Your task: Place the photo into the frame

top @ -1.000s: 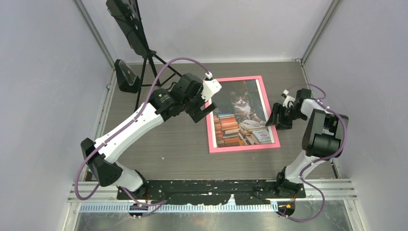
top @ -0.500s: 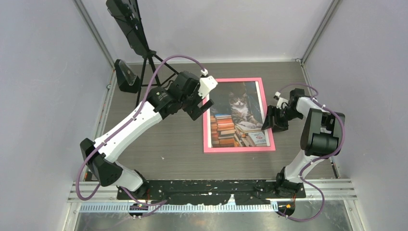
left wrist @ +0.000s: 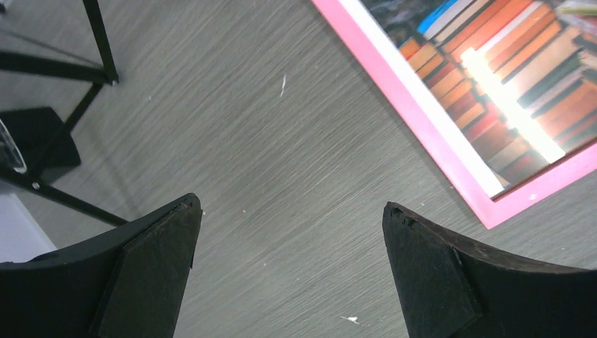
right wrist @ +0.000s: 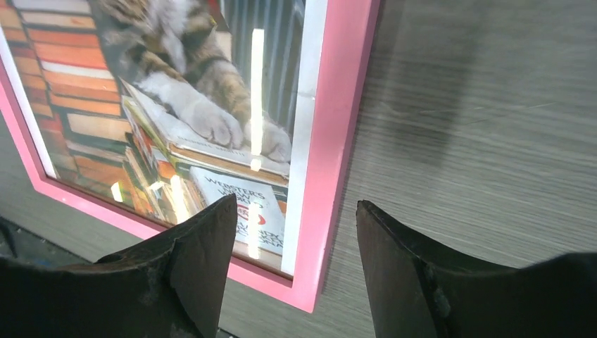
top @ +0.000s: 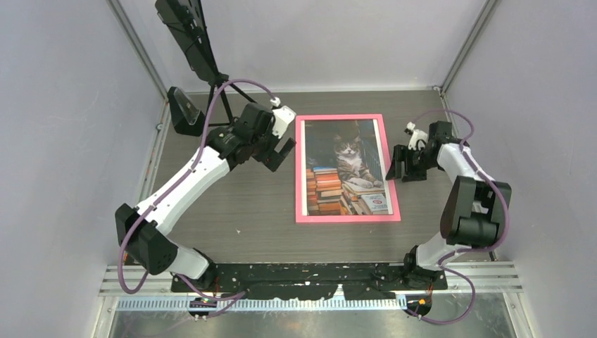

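Note:
The pink frame (top: 300,172) lies flat on the grey table, and the photo (top: 345,165) of a cat among books sits inside it, picture side up. My left gripper (top: 280,155) hovers open just left of the frame's left rail and holds nothing. In the left wrist view the left gripper (left wrist: 291,205) is over bare table, with the frame's corner (left wrist: 422,120) and the photo (left wrist: 507,77) to its upper right. My right gripper (top: 398,167) is open at the frame's right rail. In the right wrist view the right gripper (right wrist: 296,203) straddles that rail (right wrist: 341,105) near the lower corner, beside the photo (right wrist: 176,91), without gripping it.
A black tripod (top: 224,91) with a dark head (top: 184,32) stands at the back left, and a black block (top: 184,111) sits beside it. Grey walls close in the table on the left, back and right.
The frame with the photo has slid left and turned square to the table. My left gripper drew back left off the frame. My right gripper followed the right rail and opened slightly.

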{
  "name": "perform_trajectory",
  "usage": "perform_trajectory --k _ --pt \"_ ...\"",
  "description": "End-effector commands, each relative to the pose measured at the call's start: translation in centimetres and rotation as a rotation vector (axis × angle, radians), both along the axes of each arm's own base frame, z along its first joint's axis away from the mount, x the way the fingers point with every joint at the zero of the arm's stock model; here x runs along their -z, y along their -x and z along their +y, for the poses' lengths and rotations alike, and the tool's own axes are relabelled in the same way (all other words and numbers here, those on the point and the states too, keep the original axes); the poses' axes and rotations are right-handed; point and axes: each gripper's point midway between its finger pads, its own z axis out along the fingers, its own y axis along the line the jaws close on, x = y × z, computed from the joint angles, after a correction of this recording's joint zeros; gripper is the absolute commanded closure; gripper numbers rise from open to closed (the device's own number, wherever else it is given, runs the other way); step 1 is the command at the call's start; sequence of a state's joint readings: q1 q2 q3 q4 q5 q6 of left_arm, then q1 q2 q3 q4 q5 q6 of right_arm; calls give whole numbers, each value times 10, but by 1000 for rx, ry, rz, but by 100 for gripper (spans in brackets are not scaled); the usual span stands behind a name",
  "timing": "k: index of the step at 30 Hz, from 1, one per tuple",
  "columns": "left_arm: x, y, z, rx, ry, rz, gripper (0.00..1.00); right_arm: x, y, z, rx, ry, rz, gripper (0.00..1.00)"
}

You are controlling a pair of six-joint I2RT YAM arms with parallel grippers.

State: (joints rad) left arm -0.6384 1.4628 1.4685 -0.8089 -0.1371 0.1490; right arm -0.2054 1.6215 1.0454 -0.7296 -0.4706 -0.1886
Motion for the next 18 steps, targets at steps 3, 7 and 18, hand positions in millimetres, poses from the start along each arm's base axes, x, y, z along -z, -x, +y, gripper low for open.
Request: perform_trajectory --k 3,7,18 --pt "-2 -13 26 -113 149 -84 0 -60 -29 -24 18 173 -308 28" --pt "1 -18 52 -183 240 -127 0 -92 -34 -45 78 312 -489 26" --pt "-13 -19 97 -306 414 -234 0 -151 8 -80 281 512 -736 2"
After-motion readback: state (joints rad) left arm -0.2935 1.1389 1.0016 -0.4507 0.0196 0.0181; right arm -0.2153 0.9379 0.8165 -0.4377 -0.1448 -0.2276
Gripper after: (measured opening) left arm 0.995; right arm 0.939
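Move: The photo is already in the pink frame, which lies flat on the table. From my right hand its middle is roughly 15 cm to the left, 6 cm ahead and 5 cm below, and its right rim lies nearly under those fingers, some 2 cm left and 6 cm ahead at midlength. From my left hand, the frame's middle is about 23 cm to the right, 4 cm ahead and 22 cm down; a tripod leg's foot stands about 25 cm left and 10 cm ahead. I back both hands off the framed photo. My right hand, just clear of its right rim, climbs about 13 cm and swings some 6 cm to the right, its fingers tipping up towards forward by around 40 degrees and spreading nearly wide. My left hand, empty and open, sweeps about 10 cm left towards the tripod, dipping before it lifts slightly, while turning counter-clockwise. ##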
